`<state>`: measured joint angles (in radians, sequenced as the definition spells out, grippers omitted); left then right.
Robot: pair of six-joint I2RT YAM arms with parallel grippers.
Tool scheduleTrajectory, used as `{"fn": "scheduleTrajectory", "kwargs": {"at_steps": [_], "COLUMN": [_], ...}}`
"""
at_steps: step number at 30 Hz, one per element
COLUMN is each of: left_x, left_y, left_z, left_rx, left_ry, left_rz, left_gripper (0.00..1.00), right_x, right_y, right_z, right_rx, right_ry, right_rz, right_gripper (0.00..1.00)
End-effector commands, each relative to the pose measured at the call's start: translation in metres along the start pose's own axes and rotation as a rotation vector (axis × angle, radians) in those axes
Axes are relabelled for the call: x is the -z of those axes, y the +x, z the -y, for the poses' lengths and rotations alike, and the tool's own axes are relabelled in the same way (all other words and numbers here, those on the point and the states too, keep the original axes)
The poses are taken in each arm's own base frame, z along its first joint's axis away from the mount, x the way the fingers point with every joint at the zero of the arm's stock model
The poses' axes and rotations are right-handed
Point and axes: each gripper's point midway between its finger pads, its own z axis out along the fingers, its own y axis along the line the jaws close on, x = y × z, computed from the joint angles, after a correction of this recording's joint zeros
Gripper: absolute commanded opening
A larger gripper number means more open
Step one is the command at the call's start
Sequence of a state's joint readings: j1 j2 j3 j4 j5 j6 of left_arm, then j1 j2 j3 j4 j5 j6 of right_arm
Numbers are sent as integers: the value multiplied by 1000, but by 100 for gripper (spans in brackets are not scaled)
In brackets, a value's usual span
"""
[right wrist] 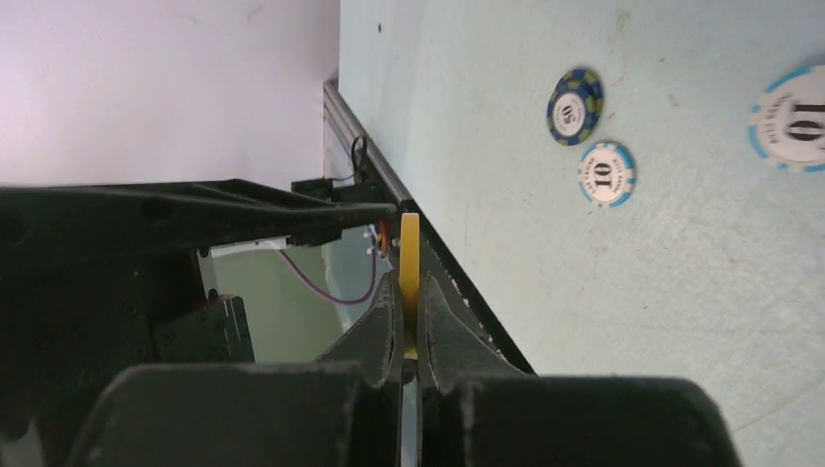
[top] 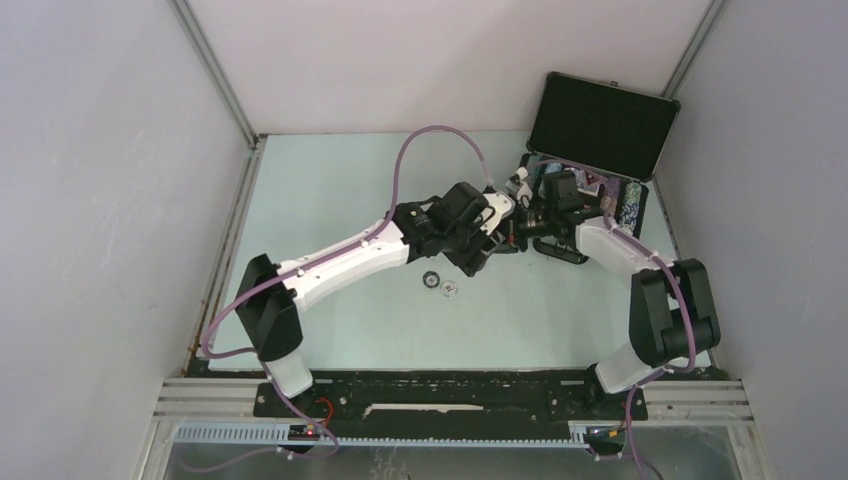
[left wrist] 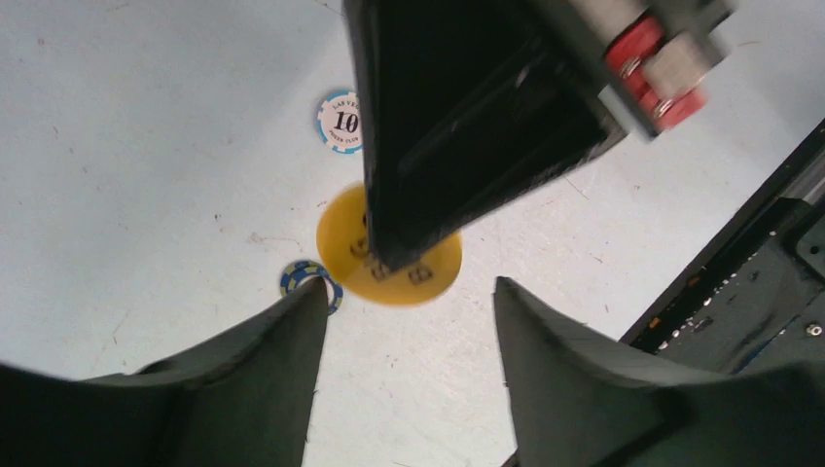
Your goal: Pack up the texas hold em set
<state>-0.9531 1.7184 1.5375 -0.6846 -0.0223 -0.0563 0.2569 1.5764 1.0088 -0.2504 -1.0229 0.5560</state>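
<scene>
The texas hold em set's black silver-trimmed briefcase (top: 600, 125) stands open at the back right, with chip rows (top: 628, 205) in its tray. My right gripper (right wrist: 410, 277) is shut on a yellow disc (right wrist: 410, 238), seen edge-on between its fingers. In the left wrist view that yellow disc (left wrist: 389, 263) faces the camera, pinched by the right gripper's black fingers (left wrist: 457, 126). My left gripper (left wrist: 411, 287) is open just short of the disc, nothing between its jaws. Both grippers (top: 510, 238) meet left of the case.
Loose chips lie on the table: a white-blue "10" chip (left wrist: 340, 122), a blue-yellow chip (left wrist: 309, 277), and a third (right wrist: 793, 131) at the right wrist view's edge. From above two chips (top: 440, 285) show near the left arm. The case's edge (left wrist: 759, 282) is close by.
</scene>
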Motion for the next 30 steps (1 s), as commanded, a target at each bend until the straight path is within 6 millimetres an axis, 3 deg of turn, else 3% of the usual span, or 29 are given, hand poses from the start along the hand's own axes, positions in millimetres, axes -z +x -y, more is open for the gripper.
{"fn": "scheduleTrajectory", "kwargs": {"at_steps": [1,7,13,18,23,30], "left_x": [44,96,121,124,106,96], "left_y": [-35,-54,-61,-61,-56,-56], "left_z": [0,-15,-33,-41,-36,-35], "left_rx": [-8,25,68,89,95,131], "left_ry": [-6,-77,-170,-212,-189,-133], "left_rz": [142,303,403,428,377,352], "left_gripper": [74,91,93,93,94,95], "right_x": [30,101,166,182,198,188], "right_y": [-25,-67,-106,-134,-150,-155], "right_z": [-6,38,80,103,129,158], "right_rx": [34,-48,-113,-141,-191,-244], "right_ry": [45,240,419,471,471,463], "right_rz": [156,426,629,637,658,633], "right_gripper": [0,0,0,0,0,0]}}
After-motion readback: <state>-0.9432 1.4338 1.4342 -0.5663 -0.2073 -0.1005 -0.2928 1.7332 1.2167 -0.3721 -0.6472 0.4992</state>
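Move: My right hand already pinches the yellow big blind button. The card box in the chip case lies about 17 cm ahead of it, 24 cm to its right and 11 cm below, with the blue small blind already on the box's right part. The case handle is some 9 cm nearer me than the box, and a loose 10 chip sits about 4 cm ahead of my right hand, 2 cm right. From my left hand the card box is about 16 cm ahead and 26 cm right. Keeping its pinch on the button, my right hand sweeps about 24 cm right and 14 cm forward to the card box, swinging some 45 degrees clockwise while the fingers tip further down, and sinks at the end. My left hand, already free of the button, opens wider and rises about 14 cm, drifting a little left, then comes back down 4 cm. ##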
